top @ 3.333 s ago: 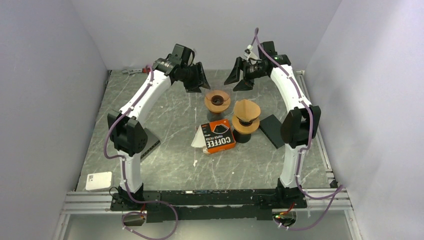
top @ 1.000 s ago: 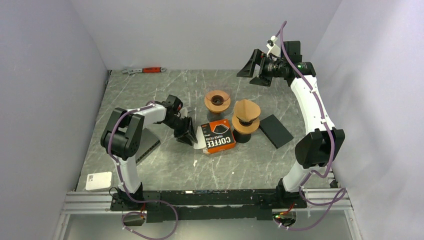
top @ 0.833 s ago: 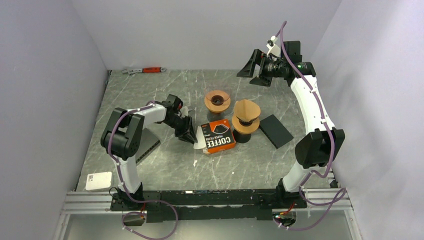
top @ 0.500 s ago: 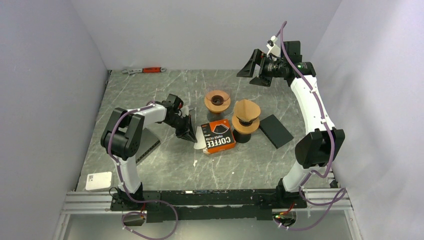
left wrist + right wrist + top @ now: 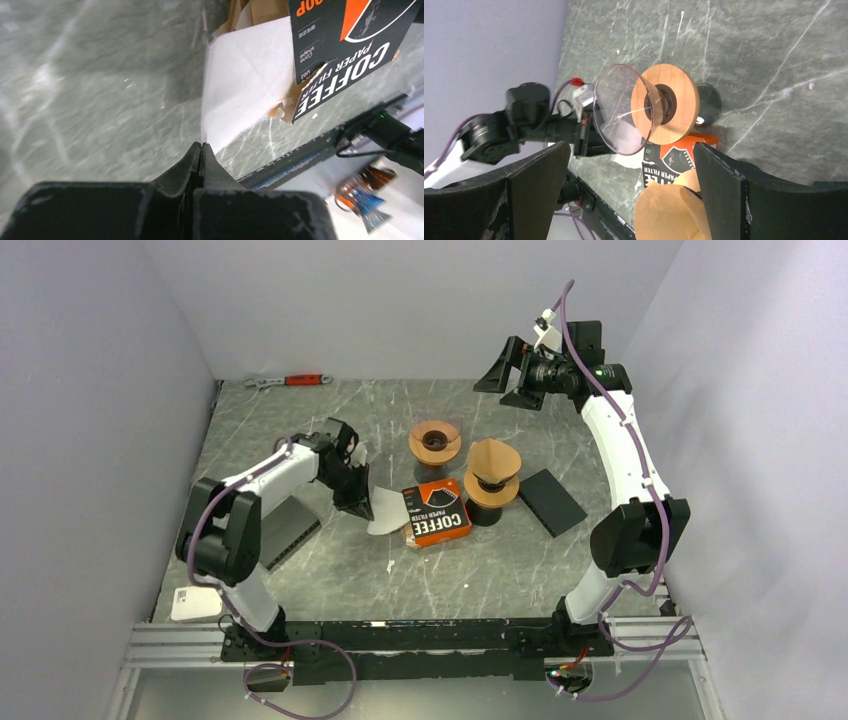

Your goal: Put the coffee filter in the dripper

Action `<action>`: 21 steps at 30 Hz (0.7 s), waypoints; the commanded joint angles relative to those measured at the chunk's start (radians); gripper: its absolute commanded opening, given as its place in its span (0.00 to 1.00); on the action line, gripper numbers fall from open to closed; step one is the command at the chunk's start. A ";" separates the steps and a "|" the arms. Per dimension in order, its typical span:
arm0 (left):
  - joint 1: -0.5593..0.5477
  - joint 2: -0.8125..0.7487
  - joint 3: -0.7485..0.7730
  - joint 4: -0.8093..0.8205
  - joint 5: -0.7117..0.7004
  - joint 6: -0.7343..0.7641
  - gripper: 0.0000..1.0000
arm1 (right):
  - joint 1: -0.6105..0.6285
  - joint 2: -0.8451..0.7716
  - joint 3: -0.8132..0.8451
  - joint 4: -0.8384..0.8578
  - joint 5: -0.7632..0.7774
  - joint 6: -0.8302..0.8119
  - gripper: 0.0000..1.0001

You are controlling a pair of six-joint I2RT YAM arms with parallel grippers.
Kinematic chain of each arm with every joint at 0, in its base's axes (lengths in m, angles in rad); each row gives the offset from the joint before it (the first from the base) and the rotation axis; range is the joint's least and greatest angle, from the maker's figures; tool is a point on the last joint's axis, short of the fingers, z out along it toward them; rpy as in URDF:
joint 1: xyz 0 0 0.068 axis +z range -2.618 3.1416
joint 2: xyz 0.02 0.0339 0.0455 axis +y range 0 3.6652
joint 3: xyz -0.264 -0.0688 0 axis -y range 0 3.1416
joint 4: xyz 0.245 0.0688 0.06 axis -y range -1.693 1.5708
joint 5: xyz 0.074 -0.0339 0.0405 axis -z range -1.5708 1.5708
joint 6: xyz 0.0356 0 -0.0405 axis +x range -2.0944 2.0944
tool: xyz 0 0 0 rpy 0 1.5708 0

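Note:
My left gripper (image 5: 358, 510) is shut on the edge of a white coffee filter (image 5: 386, 516), whose far side is still at the mouth of the orange coffee filter box (image 5: 438, 512). In the left wrist view the filter (image 5: 240, 85) fans out from the closed tips of my left gripper (image 5: 201, 145) toward the box (image 5: 345, 45). An empty glass dripper (image 5: 434, 442) with a wooden collar stands behind the box. My right gripper (image 5: 505, 383) hangs open, high at the back right, and its camera looks down on the dripper (image 5: 624, 115).
A second dripper holding a brown filter (image 5: 492, 475) stands right of the box. A black pad (image 5: 551, 502) lies further right and a grey slab (image 5: 285, 530) on the left. A red-handled wrench (image 5: 290, 381) is at the back edge, a white device (image 5: 195, 602) near left.
My left gripper closed on the white filter at the box and pulled it further out to the left. The right arm rose and moved a little to the right.

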 commanded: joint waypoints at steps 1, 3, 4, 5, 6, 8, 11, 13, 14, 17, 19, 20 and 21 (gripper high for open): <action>0.003 -0.132 0.100 -0.134 -0.208 0.061 0.00 | -0.005 -0.067 0.053 0.088 0.058 -0.035 1.00; 0.003 -0.173 0.150 -0.173 -0.283 0.078 0.00 | -0.003 -0.071 0.064 0.093 0.070 -0.045 1.00; 0.004 -0.198 0.184 -0.183 -0.327 0.091 0.00 | -0.005 -0.077 0.058 0.110 0.058 -0.053 1.00; 0.004 -0.209 0.207 -0.184 -0.345 0.103 0.00 | -0.003 -0.082 0.052 0.132 0.048 -0.056 1.00; 0.006 -0.227 0.232 -0.179 -0.363 0.124 0.00 | -0.003 -0.092 0.040 0.160 0.033 -0.061 1.00; 0.006 -0.261 0.279 -0.150 -0.383 0.160 0.00 | -0.003 -0.111 0.023 0.207 0.012 -0.064 1.00; 0.010 -0.296 0.376 -0.111 -0.438 0.134 0.00 | 0.002 -0.125 0.033 0.233 0.007 -0.072 1.00; 0.016 -0.297 0.443 -0.086 -0.447 0.105 0.00 | 0.008 -0.134 0.038 0.248 0.004 -0.079 1.00; 0.017 -0.291 0.477 -0.076 -0.450 0.088 0.00 | 0.011 -0.138 0.037 0.261 -0.005 -0.079 1.00; 0.027 -0.272 0.578 -0.034 -0.413 -0.003 0.00 | 0.020 -0.150 0.030 0.314 -0.048 -0.060 1.00; 0.037 -0.264 0.622 0.030 -0.350 -0.077 0.00 | 0.024 -0.152 0.029 0.356 -0.066 -0.029 1.00; 0.042 -0.262 0.633 0.072 -0.311 -0.118 0.00 | 0.025 -0.152 0.029 0.373 -0.072 -0.007 1.00; 0.047 -0.264 0.636 0.123 -0.277 -0.157 0.00 | 0.026 -0.154 0.026 0.392 -0.079 0.019 1.00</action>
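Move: The left hand grips the white coffee filter, whose far end still reaches into the box's torn mouth. The empty clear dripper stands roughly 12 cm ahead, 13 cm to this hand's right and 9 cm above it. The coffee filter box lies some 13 cm right, 2 cm ahead and 3 cm lower; the filled dripper about 23 cm right, 5 cm ahead, 9 cm higher. From the right hand, the empty clear dripper is around 10 cm left, 2 cm back and 15 cm below. Still pinching the white filter by its edge, the left hand draws it out of the box and swings it fast up, some 28 cm, and about 10 cm forward, drifting left early on, while the wrist tips up about 50 degrees. The right hand, open and empty, rises around 9 cm and tilts up some 25 degrees. ##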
